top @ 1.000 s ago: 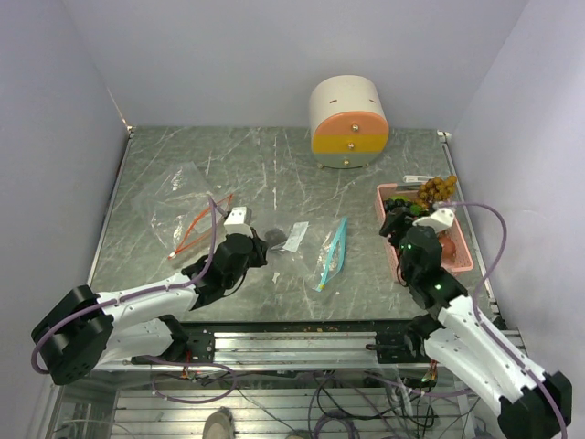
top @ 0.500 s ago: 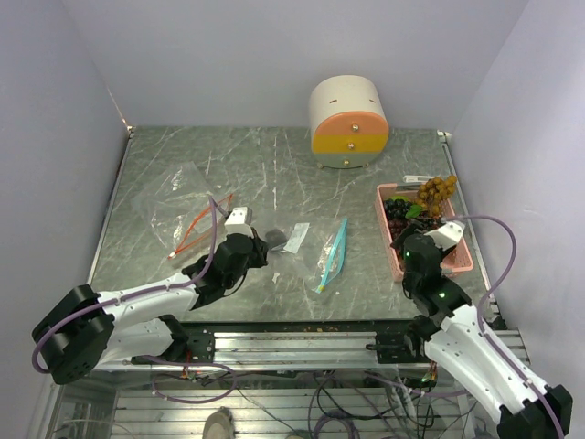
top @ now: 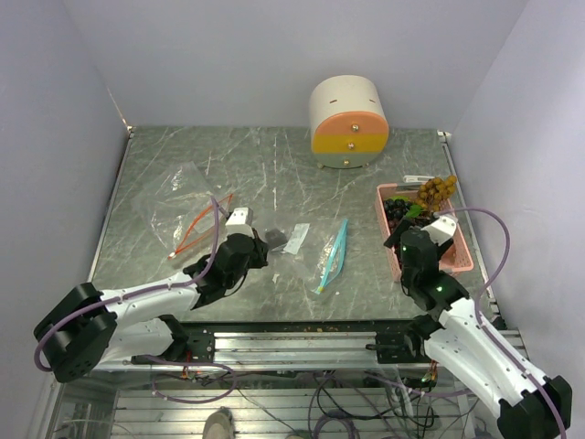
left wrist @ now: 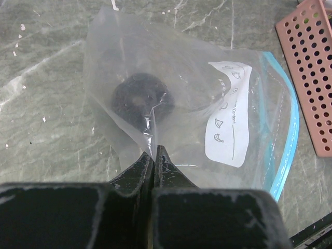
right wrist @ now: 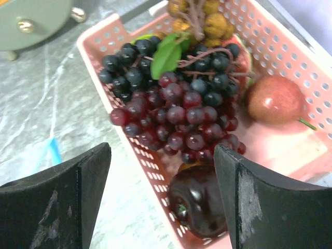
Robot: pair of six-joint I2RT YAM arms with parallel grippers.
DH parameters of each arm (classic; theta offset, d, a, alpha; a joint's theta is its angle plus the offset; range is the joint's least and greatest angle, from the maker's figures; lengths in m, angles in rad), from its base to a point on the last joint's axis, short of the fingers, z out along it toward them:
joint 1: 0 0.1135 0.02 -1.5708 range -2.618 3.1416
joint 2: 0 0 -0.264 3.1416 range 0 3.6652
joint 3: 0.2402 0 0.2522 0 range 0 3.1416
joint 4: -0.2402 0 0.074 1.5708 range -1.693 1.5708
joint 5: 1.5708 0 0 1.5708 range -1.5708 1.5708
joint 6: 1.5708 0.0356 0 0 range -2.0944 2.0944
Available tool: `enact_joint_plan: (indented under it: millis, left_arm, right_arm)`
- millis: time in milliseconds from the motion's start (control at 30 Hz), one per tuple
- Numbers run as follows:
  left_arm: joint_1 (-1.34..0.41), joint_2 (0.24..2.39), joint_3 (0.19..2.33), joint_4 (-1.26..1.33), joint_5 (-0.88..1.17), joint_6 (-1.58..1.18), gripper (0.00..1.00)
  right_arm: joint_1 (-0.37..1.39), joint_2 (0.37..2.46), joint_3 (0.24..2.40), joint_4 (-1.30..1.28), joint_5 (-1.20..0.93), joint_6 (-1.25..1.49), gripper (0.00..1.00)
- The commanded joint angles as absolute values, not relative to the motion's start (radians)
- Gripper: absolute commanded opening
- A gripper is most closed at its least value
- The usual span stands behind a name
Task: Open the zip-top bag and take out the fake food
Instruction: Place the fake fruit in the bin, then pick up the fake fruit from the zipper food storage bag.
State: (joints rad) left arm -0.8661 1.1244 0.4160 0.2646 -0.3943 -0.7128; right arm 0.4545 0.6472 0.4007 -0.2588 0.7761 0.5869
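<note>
The zip-top bag (left wrist: 207, 83), clear with a blue zip (left wrist: 288, 129) and a white label, lies on the table; it also shows in the top view (top: 315, 251). A dark round piece of fake food (left wrist: 141, 99) sits inside it. My left gripper (left wrist: 154, 150) is shut on a fold of the bag's closed end, seen from above too (top: 254, 247). My right gripper (right wrist: 162, 192) is open and empty over the near-left rim of the pink basket (right wrist: 306, 67). The basket holds dark purple grapes (right wrist: 176, 104), a tan grape bunch (right wrist: 202, 18), a reddish fruit (right wrist: 274, 98), a dark glossy fruit (right wrist: 205, 205) and a green leaf.
A second clear bag with an orange zip (top: 192, 219) lies at the left. A cream and orange drawer unit (top: 347, 121) stands at the back. The pink basket (top: 462, 261) is at the right edge, near the wall.
My right gripper has drawn back from over the grapes toward the basket's near-left rim. The left gripper still holds the bag in the same place.
</note>
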Motion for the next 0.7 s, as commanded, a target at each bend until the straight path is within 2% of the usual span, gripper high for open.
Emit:
enact_joint_plan:
  millis: [0, 200, 467, 667]
  left_arm:
    - [-0.86, 1.148, 0.441, 0.299, -0.374, -0.717, 0.08]
    - [-0.861, 1.16, 0.435, 0.305, -0.405, -0.733, 0.07]
    - [-0.86, 1.126, 0.42, 0.255, -0.475, -0.763, 0.07]
    - [-0.859, 1.153, 0.436, 0.255, -0.474, -0.774, 0.07]
  right_arm:
    - [0.45, 0.618, 0.454, -0.155, 0.603, 0.469, 0.79]
    - [0.452, 0.721, 0.494, -0.067, 0.221, 0.457, 0.68]
    - [0.487, 0.856, 0.407, 0.004, 0.166, 0.493, 0.35]
    - [0.532, 0.958, 0.388, 0.083, 0.125, 0.519, 0.23]
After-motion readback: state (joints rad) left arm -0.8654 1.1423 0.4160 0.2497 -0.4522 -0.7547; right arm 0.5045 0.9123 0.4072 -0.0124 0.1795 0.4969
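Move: The bag's blue zip mouth lies about 18 cm left of the open right hand, some 3 cm nearer the base and 9 cm lower. The bin's middle is 3 cm ahead, 2 cm right and 9 below, with the eggplant nearly underneath, about 2 cm right. From the left hand, still pinching the bag's closed end, the mouth is roughly 16 cm right, 1 ahead and 7 below; the dark fruit inside is 5 ahead, 3 right, 8 below. Sweep the empty right gripper left about 13 cm, out of the bin and towards the blue mouth of the bag: lift it some 3 cm first, then sink to end lower than it began. Swing it roughly 35 degrees counter-clockwise on the way and bring its wide-open fingers most of the way together, without touching the bag yet. Keep the left fingers pinched on the bag's closed end, nearly in place. ##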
